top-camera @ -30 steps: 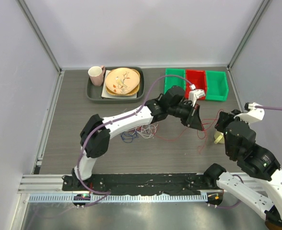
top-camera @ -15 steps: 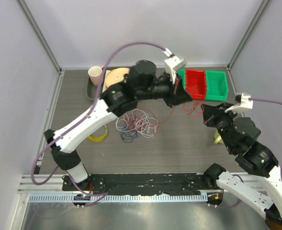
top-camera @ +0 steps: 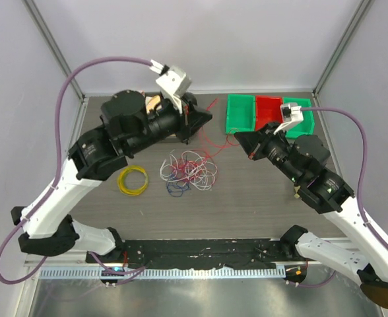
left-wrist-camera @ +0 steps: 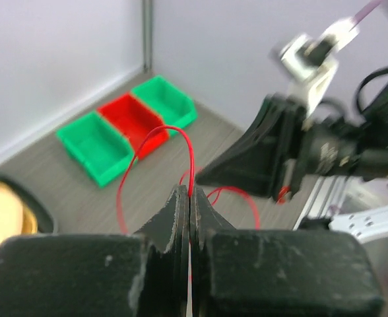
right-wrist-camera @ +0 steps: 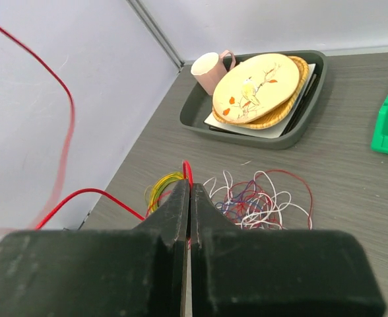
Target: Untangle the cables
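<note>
A tangle of thin red, white and dark blue cables [top-camera: 189,168] lies mid-table; it also shows in the right wrist view [right-wrist-camera: 263,198]. One red cable [top-camera: 214,140] is lifted off the table and spans between both grippers. My left gripper [top-camera: 205,119] is raised and shut on this red cable, which loops out above its tips [left-wrist-camera: 156,134]. My right gripper [top-camera: 238,137] faces it from the right, also raised and shut on the red cable [right-wrist-camera: 101,193]. A small dark blue loop [top-camera: 177,187] lies just in front of the tangle.
A yellow wire ring [top-camera: 133,179] lies left of the tangle. A dark tray [top-camera: 125,129] with plates and a pink mug [right-wrist-camera: 207,71] stands at the back left. Green and red bins [top-camera: 268,113] stand at the back right.
Both grippers have risen and swung left and toward the back, drawing the red cable up from the table. The left arm has lifted clear of the tangle.
</note>
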`<state>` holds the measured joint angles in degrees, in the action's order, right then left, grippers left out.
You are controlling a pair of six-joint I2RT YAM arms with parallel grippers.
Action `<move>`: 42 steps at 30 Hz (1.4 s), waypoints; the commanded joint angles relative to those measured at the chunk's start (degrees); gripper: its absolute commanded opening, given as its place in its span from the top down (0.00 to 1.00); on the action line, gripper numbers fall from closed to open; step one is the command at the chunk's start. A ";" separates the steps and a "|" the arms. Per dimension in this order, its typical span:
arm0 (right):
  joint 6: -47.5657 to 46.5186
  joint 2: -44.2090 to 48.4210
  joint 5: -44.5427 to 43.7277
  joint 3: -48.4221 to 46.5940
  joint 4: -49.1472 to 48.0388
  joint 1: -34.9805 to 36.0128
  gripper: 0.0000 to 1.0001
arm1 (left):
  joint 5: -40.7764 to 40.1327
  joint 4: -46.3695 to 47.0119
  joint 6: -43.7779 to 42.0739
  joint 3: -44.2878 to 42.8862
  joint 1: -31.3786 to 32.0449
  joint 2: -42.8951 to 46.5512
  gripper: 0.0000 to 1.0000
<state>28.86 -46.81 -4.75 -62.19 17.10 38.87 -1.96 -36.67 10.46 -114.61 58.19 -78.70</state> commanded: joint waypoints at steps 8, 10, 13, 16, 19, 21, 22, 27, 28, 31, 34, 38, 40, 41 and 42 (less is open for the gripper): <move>1.02 4.26 -19.75 0.15 5.20 -0.02 0.99 | 1.07 8.63 2.99 11.63 -0.19 -4.35 1.00; 0.76 5.06 -24.66 -0.12 6.62 -0.02 0.99 | 5.64 6.97 3.08 7.75 -0.19 -9.44 1.00; 0.49 5.93 -30.72 -0.39 9.26 -0.02 0.99 | 10.91 4.95 3.08 0.02 -0.19 -15.42 1.00; 1.90 7.86 -34.17 1.89 10.84 -0.02 0.99 | 13.28 4.23 3.69 -5.01 -0.19 -20.07 1.00; 3.04 10.23 -39.44 5.85 10.85 -0.02 0.99 | 14.43 8.68 6.58 -1.34 -0.19 -22.11 1.00; 4.79 10.77 -45.85 7.79 12.42 -0.02 0.99 | 14.44 13.00 10.09 6.12 -0.19 -23.08 1.00; 5.41 10.95 -47.87 8.22 13.39 -0.02 0.99 | 14.00 16.42 11.15 10.24 -0.19 -24.65 1.00; 9.19 10.25 -53.95 13.23 16.12 -0.02 0.99 | 17.16 20.05 15.55 13.01 -0.19 -33.00 1.00; 9.46 9.64 -54.04 14.02 16.12 -0.02 0.99 | 17.51 19.79 16.08 11.87 -0.19 -34.67 1.00; 10.07 6.30 -54.83 15.79 16.38 -0.46 0.99 | 18.21 18.39 17.31 8.63 -0.19 -39.68 1.00; 10.86 2.78 -53.70 16.05 16.38 -2.57 0.99 | 18.22 17.16 17.66 7.12 -0.19 -42.24 1.00; 9.99 -1.70 -47.47 16.14 15.42 -5.64 0.96 | 14.27 16.10 17.49 9.66 -0.27 -41.02 0.80; 9.72 -4.07 -42.39 16.75 14.80 -7.22 0.95 | 10.76 15.40 17.49 13.24 -0.62 -38.21 0.65; 9.55 -4.69 -40.53 16.93 14.63 -7.75 0.95 | 9.61 15.40 17.75 14.83 -0.89 -37.07 0.59; 9.37 -5.48 -38.77 17.10 14.36 -8.28 0.95 | 7.86 15.66 18.02 18.42 -1.24 -34.01 0.48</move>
<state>37.60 -50.30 -50.63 -45.80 33.91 32.56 11.60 -21.98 27.59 -101.97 58.00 -121.99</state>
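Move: The left hand holds the red cable high up; the bare table it is bound for, between tangle and pale cup, lies some 8 cm ahead, 17 cm right and 51 cm down. From this hand, the tangle is about 14 cm ahead, 5 cm left. The right hand, also gripping red cable, has that patch about 4 cm ahead, 7 cm right and 38 cm down, and the pale cup roughly 6 cm ahead, 30 cm right. Still pinching the red cable, the left hand drops about 40 cm towards the bare table, swinging some 19 cm right and a little forward, with fingers tipping down; near the bottom they open and let go. The right hand keeps its pinch, travelling about as far right as down towards the pale cup, turning clockwise some 50 degrees and tipping down. ##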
